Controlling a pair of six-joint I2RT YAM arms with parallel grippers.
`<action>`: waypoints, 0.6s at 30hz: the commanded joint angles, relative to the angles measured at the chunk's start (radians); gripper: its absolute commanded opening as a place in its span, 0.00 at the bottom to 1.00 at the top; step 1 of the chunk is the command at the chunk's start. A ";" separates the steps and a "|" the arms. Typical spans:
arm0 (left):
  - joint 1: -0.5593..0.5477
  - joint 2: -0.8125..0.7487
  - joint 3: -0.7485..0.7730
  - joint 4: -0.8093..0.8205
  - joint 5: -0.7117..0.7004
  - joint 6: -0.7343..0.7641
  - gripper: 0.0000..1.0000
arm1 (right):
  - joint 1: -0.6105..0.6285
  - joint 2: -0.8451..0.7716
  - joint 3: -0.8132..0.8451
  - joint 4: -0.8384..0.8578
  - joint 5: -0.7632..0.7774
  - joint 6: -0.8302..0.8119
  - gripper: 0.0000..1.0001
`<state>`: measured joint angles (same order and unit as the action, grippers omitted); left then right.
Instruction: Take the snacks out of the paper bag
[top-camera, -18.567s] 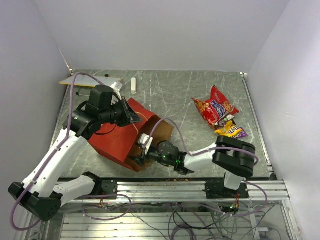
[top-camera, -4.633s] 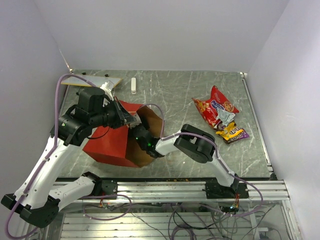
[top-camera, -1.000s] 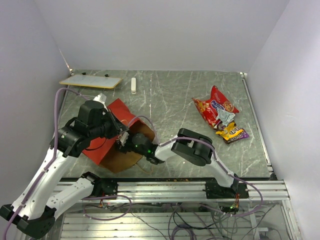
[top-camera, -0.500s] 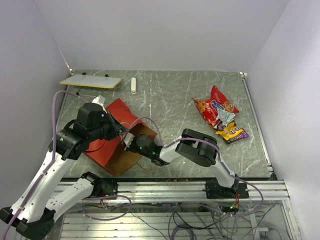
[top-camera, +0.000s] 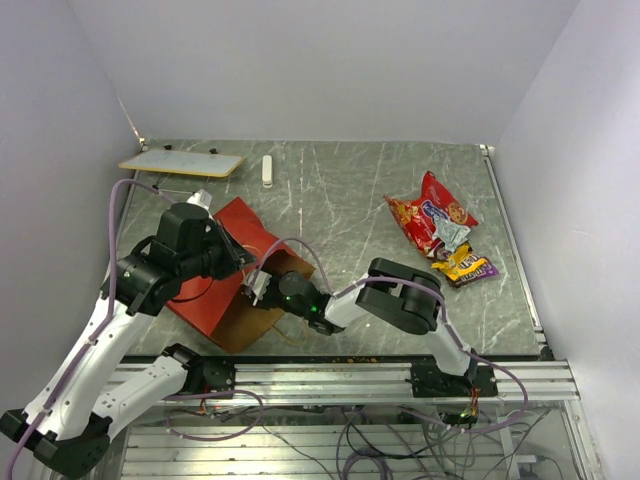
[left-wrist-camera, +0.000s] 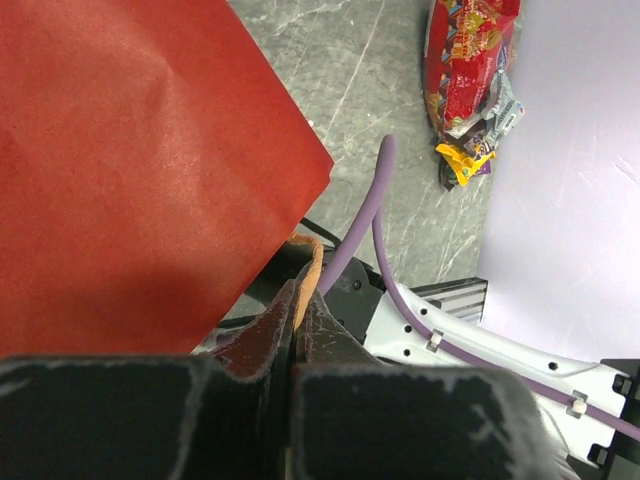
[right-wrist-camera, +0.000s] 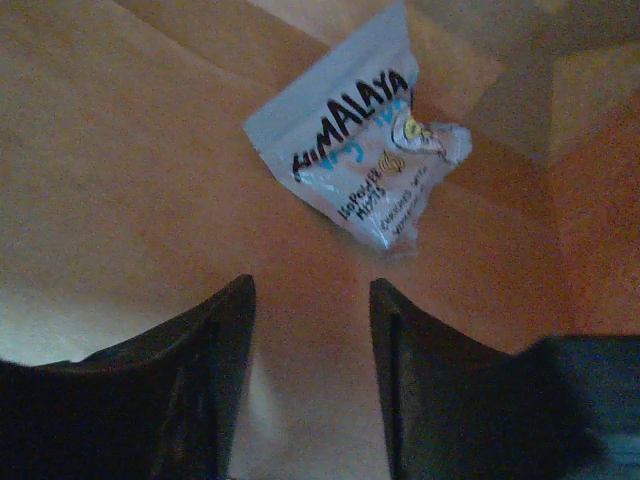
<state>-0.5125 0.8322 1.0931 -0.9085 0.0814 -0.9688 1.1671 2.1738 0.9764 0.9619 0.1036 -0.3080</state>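
Observation:
The paper bag (top-camera: 215, 262) lies on its side, red outside, its brown mouth facing the near edge. My left gripper (top-camera: 240, 260) is shut on a tan strip at the bag's rim (left-wrist-camera: 310, 268), beside the red bag wall (left-wrist-camera: 140, 150). Inside the mouth, my right gripper (right-wrist-camera: 312, 290) stands open with nothing between its fingers. Just beyond its fingertips, a small white packet (right-wrist-camera: 360, 150) rests on the kraft inner wall (right-wrist-camera: 120, 180). More snacks lie at the right: a red chip bag (top-camera: 432, 212), a silver wrapper (top-camera: 452, 235) and a yellow and purple packet (top-camera: 462, 266).
A flat white board (top-camera: 182, 162) and a small white stick (top-camera: 267, 170) lie at the back left. Walls close in the table on three sides. Crumbs (top-camera: 352, 352) dot the near edge by the rail. The right arm's purple cable (left-wrist-camera: 350, 240) runs beside the bag.
The right wrist has moved down into the bag's mouth. The bag has turned a little. The left gripper keeps its hold.

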 joint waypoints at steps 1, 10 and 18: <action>-0.004 0.006 0.051 0.011 0.019 0.022 0.07 | 0.018 0.031 0.041 0.096 -0.047 -0.084 0.54; -0.004 0.049 0.067 0.020 0.086 0.040 0.07 | 0.034 0.150 0.188 0.095 -0.040 -0.153 0.71; -0.003 0.070 0.090 0.006 0.111 0.062 0.07 | 0.040 0.248 0.344 0.026 0.131 -0.210 0.71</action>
<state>-0.5125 0.9020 1.1458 -0.9184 0.1383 -0.9237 1.2003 2.3680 1.2453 1.0195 0.1158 -0.4644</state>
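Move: Inside the red paper bag, the Himalaya packet lies some 5 cm to the right hand's left, 3 cm ahead and about 3 cm lower. The bag handle, pinched by the left gripper, hangs about 23 cm above the right hand, roughly 5 cm back and 3 cm to its right. The bag's far rim corner is around 13 cm to its right and 4 cm ahead, near its height. From the left hand the packet lies about 7 cm ahead, 7 cm left and 25 cm down. With the left fingers still pinching the bag handle and drifting about 1 cm right, the right hand reaches about 6.5 cm left, deeper into the bag towards the Himalaya packet. It rises some 2 cm first, then sinks a little and edges forward, rolling about 10 degrees so its top leans back, while its half-open fingers spread wider. Contact with the packet can't be seen. ##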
